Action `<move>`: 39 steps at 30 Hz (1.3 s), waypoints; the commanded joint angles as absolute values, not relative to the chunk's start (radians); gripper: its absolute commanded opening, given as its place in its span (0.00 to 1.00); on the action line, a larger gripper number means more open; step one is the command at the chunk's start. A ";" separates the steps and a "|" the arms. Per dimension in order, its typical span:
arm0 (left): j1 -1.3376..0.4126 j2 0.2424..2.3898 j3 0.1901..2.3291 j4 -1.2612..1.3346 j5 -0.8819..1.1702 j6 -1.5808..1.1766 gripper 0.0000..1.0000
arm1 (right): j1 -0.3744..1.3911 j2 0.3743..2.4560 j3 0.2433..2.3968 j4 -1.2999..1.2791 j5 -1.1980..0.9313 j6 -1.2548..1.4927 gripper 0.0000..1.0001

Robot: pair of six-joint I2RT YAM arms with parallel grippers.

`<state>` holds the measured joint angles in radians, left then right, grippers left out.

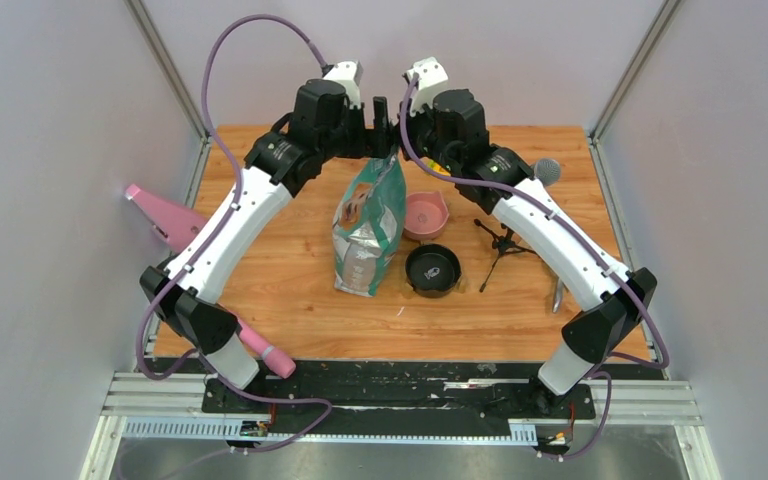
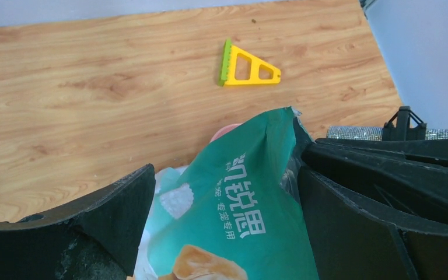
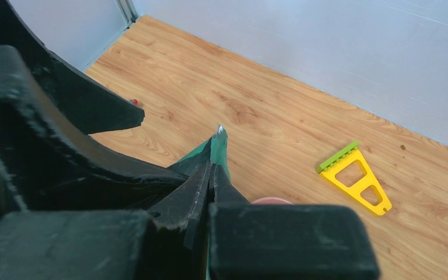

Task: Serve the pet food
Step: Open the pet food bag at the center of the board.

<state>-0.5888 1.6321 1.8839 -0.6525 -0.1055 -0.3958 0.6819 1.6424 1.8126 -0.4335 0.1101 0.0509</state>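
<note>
A teal-green and white bag (image 1: 368, 230) printed with a golden dog stands upright in the middle of the table. The pet food itself is hidden inside it. My left gripper (image 2: 227, 175) is open, its fingers (image 2: 122, 204) straddling the bag's upper part (image 2: 239, 210) without pinching it. My right gripper (image 3: 212, 166) is shut on the bag's top edge (image 3: 220, 143), holding the thin flap between its pads. In the top view both grippers meet above the bag's top, the left gripper (image 1: 375, 130) beside the right gripper (image 1: 401, 138).
A pink bowl (image 1: 425, 213) and a black bowl (image 1: 432, 268) sit just right of the bag. A yellow and green triangular tool (image 2: 248, 64) lies behind it. A small black tripod (image 1: 500, 245) and a glittery grey ball (image 1: 547, 170) are at the right. A pink object (image 1: 165, 215) lies at the left edge.
</note>
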 commanded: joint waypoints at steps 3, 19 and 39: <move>-0.592 1.686 1.965 -0.724 -0.104 -0.424 1.00 | 0.680 1.589 1.815 -0.362 0.086 0.052 0.00; -0.602 1.923 2.327 -1.135 -0.277 -0.297 0.41 | 0.680 1.546 1.769 -0.287 0.077 -0.083 0.00; -0.602 1.601 2.226 -0.972 -0.324 -0.111 0.00 | 0.618 1.612 1.860 -0.429 -0.220 0.091 0.00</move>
<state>-0.6407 1.7813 2.2173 -1.0145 -0.2306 -0.1448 0.6727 1.6150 1.7729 -0.3893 -0.0669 -0.0193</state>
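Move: The bag's top edge, with its corner still pinched in the right hand's fingers, lies about 2 cm ahead of the open left hand, 2 cm to its right and 3 cm below. The free part beside the right fingertips is some 1 cm to that hand's left, level ahead and 1 cm below. Far below, about 33 cm under the left hand, sit the pink bowl, 4 cm back and 9 cm right, and the yellow scraper, 8 cm ahead and 15 cm right. The bag's top edge is what the left hand closes on: wide open, it eases forward and down about 2 cm and slightly right, shuts its fingers on the film beside the right fingertips, then pulls back and left some 4 cm, rising a little and rolling its left side up about 20 degrees. The right hand keeps its pinch almost in place, then at the end goes back and left, turning counter-clockwise. ##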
